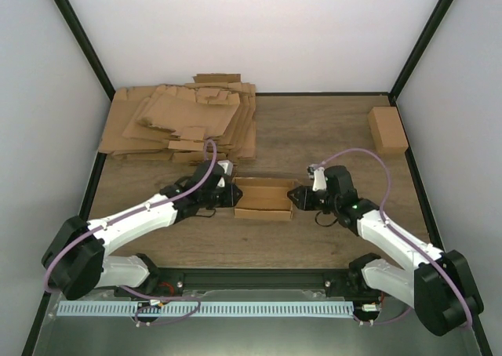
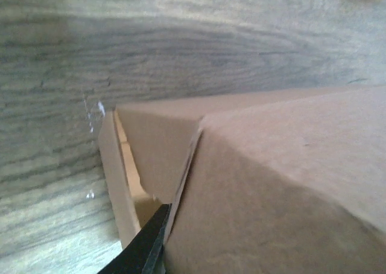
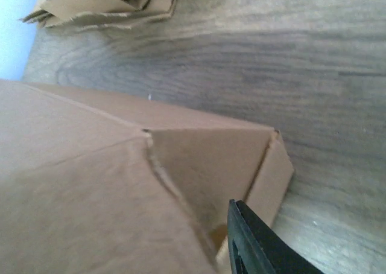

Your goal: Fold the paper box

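The paper box [image 1: 263, 197] lies mid-table as a shallow brown open tray with raised walls. My left gripper [image 1: 230, 195] is at its left end and my right gripper [image 1: 297, 197] at its right end. In the left wrist view one black finger [image 2: 145, 244] sits inside the corner of the box [image 2: 271, 189], pressed against an end flap that hides the other finger. The right wrist view mirrors this. There a black finger [image 3: 259, 244] is inside the box [image 3: 205, 165], and a large flap covers its partner. Both grippers appear shut on the end flaps.
A thick heap of flat cardboard sheets [image 1: 184, 121] fills the back left of the table, its edge also in the right wrist view [image 3: 108, 2]. A small closed brown carton [image 1: 388, 128] stands at the back right. Black frame posts and white walls bound the wooden table [image 1: 314, 128].
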Controlling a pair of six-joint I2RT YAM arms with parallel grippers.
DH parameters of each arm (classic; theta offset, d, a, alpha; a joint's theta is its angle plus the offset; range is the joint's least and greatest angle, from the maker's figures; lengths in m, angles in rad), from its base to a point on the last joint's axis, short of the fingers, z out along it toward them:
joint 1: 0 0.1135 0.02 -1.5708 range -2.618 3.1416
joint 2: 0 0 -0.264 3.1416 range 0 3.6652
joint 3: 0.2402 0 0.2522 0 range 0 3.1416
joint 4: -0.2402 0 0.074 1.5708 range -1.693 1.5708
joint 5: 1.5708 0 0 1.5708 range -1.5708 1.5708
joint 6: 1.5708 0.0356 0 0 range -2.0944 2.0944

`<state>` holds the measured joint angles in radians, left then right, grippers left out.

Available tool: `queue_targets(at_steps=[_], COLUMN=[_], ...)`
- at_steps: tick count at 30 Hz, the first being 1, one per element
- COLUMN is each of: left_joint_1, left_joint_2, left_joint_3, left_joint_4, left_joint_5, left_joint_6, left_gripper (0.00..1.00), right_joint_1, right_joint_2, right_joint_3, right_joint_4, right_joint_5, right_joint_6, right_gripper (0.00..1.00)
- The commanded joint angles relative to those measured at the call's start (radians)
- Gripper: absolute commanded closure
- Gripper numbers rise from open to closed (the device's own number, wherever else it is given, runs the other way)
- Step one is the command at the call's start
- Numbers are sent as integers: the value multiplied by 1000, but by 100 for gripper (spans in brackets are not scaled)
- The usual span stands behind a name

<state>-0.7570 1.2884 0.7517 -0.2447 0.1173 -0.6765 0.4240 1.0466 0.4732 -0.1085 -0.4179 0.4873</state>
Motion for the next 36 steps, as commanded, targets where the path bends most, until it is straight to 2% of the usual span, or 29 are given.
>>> queue_targets(at_steps=[1, 6, 10, 13, 17, 25, 28, 32, 34, 36], left_joint_1=[-21, -37, -42, -43, -45, -42, -39, 6, 43, 83], left_joint_2=[-25, -51, -88, -133, -217, -442, -503, -508, -496, -457], left_joint_3=[-54, -97, -99, -98, -115, -100, -44, 45, 76, 101], left_joint_4=[14, 7, -23, -71, -134, -299, -381, -451, -441, -413], left_joint_5=[1, -6, -15, -28, -50, -107, -147, -159, -121, -71], left_joint_6=[-16, -17, -17, -17, -51, -90, -90, -72, -53, -36], left_gripper=[79, 78, 72, 67, 64, 62, 60, 56, 51, 35], right_joint_1=[12, 13, 13, 13, 13, 13, 13, 13, 13, 12], right_joint_2=[-50, -96, -144, -172, -199, -321, -347, -350, -354, -345], right_joint_3=[-18, -48, -42, -36, -21, 22, 83, 186, 220, 242], right_joint_4=[-61, -91, -117, -127, -161, -269, -349, -462, -480, -470], right_joint_5=[44, 28, 7, -39, -86, -172, -154, -62, -4, 49], right_joint_6=[9, 9, 1, 9, 25, 68, 66, 68, 80, 99], right_gripper=[68, 66, 57, 43, 32, 22, 19, 18, 16, 11])
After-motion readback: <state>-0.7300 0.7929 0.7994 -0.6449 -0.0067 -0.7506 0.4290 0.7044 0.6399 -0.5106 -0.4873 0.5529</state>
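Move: The paper box's raised lid is about 2 cm ahead and 8 cm right of the left hand, and 2 cm ahead and 8 cm left of the right hand, at roughly their height. The open tray sits between the hands, level with both, 8 cm right of the left one and 8 cm left of the right one, some 6 cm lower. The cardboard stack is roughly 22 cm ahead and 14 cm left of the left hand. Both hands dip back beside the lid, then open and rise about 10 cm, the left also swinging 8 cm left. ##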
